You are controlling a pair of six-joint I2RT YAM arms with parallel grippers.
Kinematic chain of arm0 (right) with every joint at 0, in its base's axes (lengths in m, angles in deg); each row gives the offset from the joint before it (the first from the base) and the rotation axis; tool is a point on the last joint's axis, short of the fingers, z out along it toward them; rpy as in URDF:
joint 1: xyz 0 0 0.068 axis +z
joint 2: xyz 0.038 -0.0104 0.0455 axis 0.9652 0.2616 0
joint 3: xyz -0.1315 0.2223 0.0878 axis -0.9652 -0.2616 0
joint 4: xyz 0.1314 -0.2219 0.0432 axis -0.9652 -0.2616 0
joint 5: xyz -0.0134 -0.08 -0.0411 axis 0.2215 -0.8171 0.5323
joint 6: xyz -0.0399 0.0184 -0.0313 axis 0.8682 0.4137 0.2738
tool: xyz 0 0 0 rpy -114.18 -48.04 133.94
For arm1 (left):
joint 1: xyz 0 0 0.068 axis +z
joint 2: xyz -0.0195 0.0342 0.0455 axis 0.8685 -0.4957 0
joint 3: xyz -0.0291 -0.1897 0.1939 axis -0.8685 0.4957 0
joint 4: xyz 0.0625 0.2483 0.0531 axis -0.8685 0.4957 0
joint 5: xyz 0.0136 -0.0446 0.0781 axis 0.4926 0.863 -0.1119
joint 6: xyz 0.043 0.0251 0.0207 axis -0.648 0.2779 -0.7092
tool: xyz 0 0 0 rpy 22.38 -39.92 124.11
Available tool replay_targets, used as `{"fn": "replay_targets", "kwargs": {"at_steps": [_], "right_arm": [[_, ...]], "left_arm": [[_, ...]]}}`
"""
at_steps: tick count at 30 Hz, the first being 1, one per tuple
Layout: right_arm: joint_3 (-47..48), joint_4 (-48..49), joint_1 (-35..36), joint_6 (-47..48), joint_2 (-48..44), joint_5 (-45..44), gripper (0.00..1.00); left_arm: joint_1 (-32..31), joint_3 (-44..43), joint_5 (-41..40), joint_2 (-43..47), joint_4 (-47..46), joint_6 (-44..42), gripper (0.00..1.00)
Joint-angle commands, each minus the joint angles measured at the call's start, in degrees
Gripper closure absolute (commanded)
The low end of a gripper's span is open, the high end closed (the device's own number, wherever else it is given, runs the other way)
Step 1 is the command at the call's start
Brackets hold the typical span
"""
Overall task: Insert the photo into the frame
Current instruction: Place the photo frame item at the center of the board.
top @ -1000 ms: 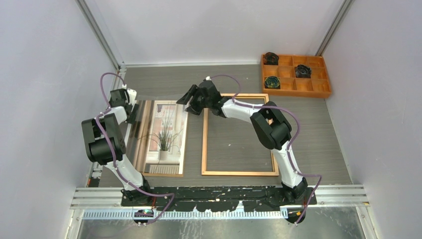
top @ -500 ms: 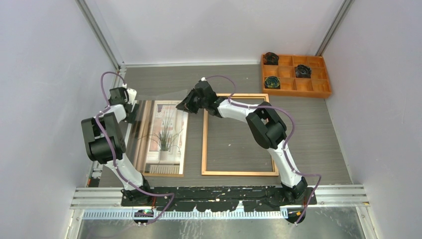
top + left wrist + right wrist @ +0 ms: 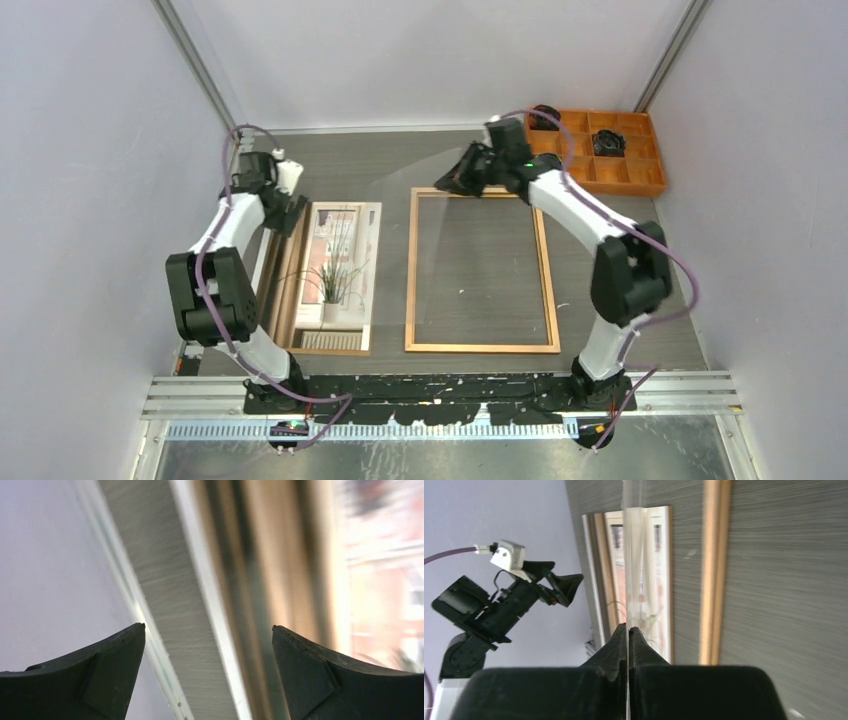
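Note:
The photo (image 3: 337, 268) lies flat at the left on a brown backing board (image 3: 288, 290). The orange-brown wooden frame (image 3: 480, 348) lies flat at the middle, with bare table inside it. My right gripper (image 3: 448, 183) is above the frame's far left corner, shut on a clear pane (image 3: 395, 250) that hangs tilted between photo and frame. In the right wrist view the gripper (image 3: 628, 627) pinches the pane (image 3: 629, 555) edge-on, with the photo (image 3: 660, 580) and a frame rail (image 3: 711, 580) below. My left gripper (image 3: 290, 208) is open and empty at the photo's far left corner; it also shows in the left wrist view (image 3: 207, 627).
An orange compartment tray (image 3: 640, 184) with dark items stands at the back right. White walls close in at the left, back and right. The left wrist view shows the left wall's base rail (image 3: 125, 605) close by.
My right gripper has swung right from the photo's far corner to the frame's far edge, carrying the clear pane. My left gripper has moved back and a little right.

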Motion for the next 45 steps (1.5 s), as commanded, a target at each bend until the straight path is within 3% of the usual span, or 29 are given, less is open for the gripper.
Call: {"fn": "replay_targets", "kwargs": {"at_steps": [1,4,8,13,19,22,23,29,37,45], "right_arm": [[-7.5,-15.6,-6.5,11.8,-10.7,2.1,0.99],[-9.9,-22.8,-10.7,18.0,-13.9,-0.7,0.99],[-11.4,-25.7,-13.0,21.5,-13.4,-3.1,0.94],[-12.6,-24.4,-16.3,21.8,-11.9,-7.9,0.79],[-15.8,-20.8,-17.9,18.5,-12.4,-9.0,0.28],[-17.2,-22.9,-17.8,17.5,-13.2,-12.5,0.13],[-18.0,-23.7,-17.9,17.0,-14.0,-13.3,0.02],[-27.6,-24.4,-17.6,12.6,-23.2,-14.2,0.00],[-38.3,-25.2,-13.6,7.1,-33.8,-7.2,0.00],[-44.5,-20.3,-8.0,1.5,-33.3,-8.2,0.01]], "left_arm": [[-9.2,0.0,1.9,2.4,4.7,2.8,0.00],[-16.7,0.5,0.2,0.7,4.3,4.0,0.00],[-24.0,0.5,-3.3,-2.7,2.9,4.2,0.01],[-29.1,1.4,-7.4,-6.5,0.3,2.9,0.01],[-31.7,3.5,-9.1,-7.6,-2.8,2.2,0.02],[-32.3,3.8,-10.0,-7.8,-3.4,2.1,0.02],[-32.3,3.8,-10.1,-7.9,-3.5,2.0,0.02],[-32.3,3.9,-10.2,-7.7,-3.6,1.8,0.02],[-32.7,4.6,-9.8,-6.9,-3.0,2.0,0.02],[-34.2,4.5,-9.9,-7.2,-2.3,3.2,0.02]]}}
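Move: With the clear sheet still pinched in my right hand, the middle of the frame lies about 12 cm back, 12 cm to the right and some 18 cm below. The photo's middle is about 26 cm left and 13 cm back of that hand. From my open left hand, the frame's middle is some 45 cm right, 7 cm back and 9 cm lower. The photo's middle is only 6 cm right, 9 cm back and 8 cm down. I sweep my right hand about 20 cm to the right over the frame, lowering and tipping the fingers downward, then open them wide to let go of the clear sheet. Then I draw the open hand back low over the frame's right half, towards my base. Meanwhile my left hand swings 19 cm right and 5 cm lower, turning some 25 degrees clockwise, and stops open over the photo's right side. ##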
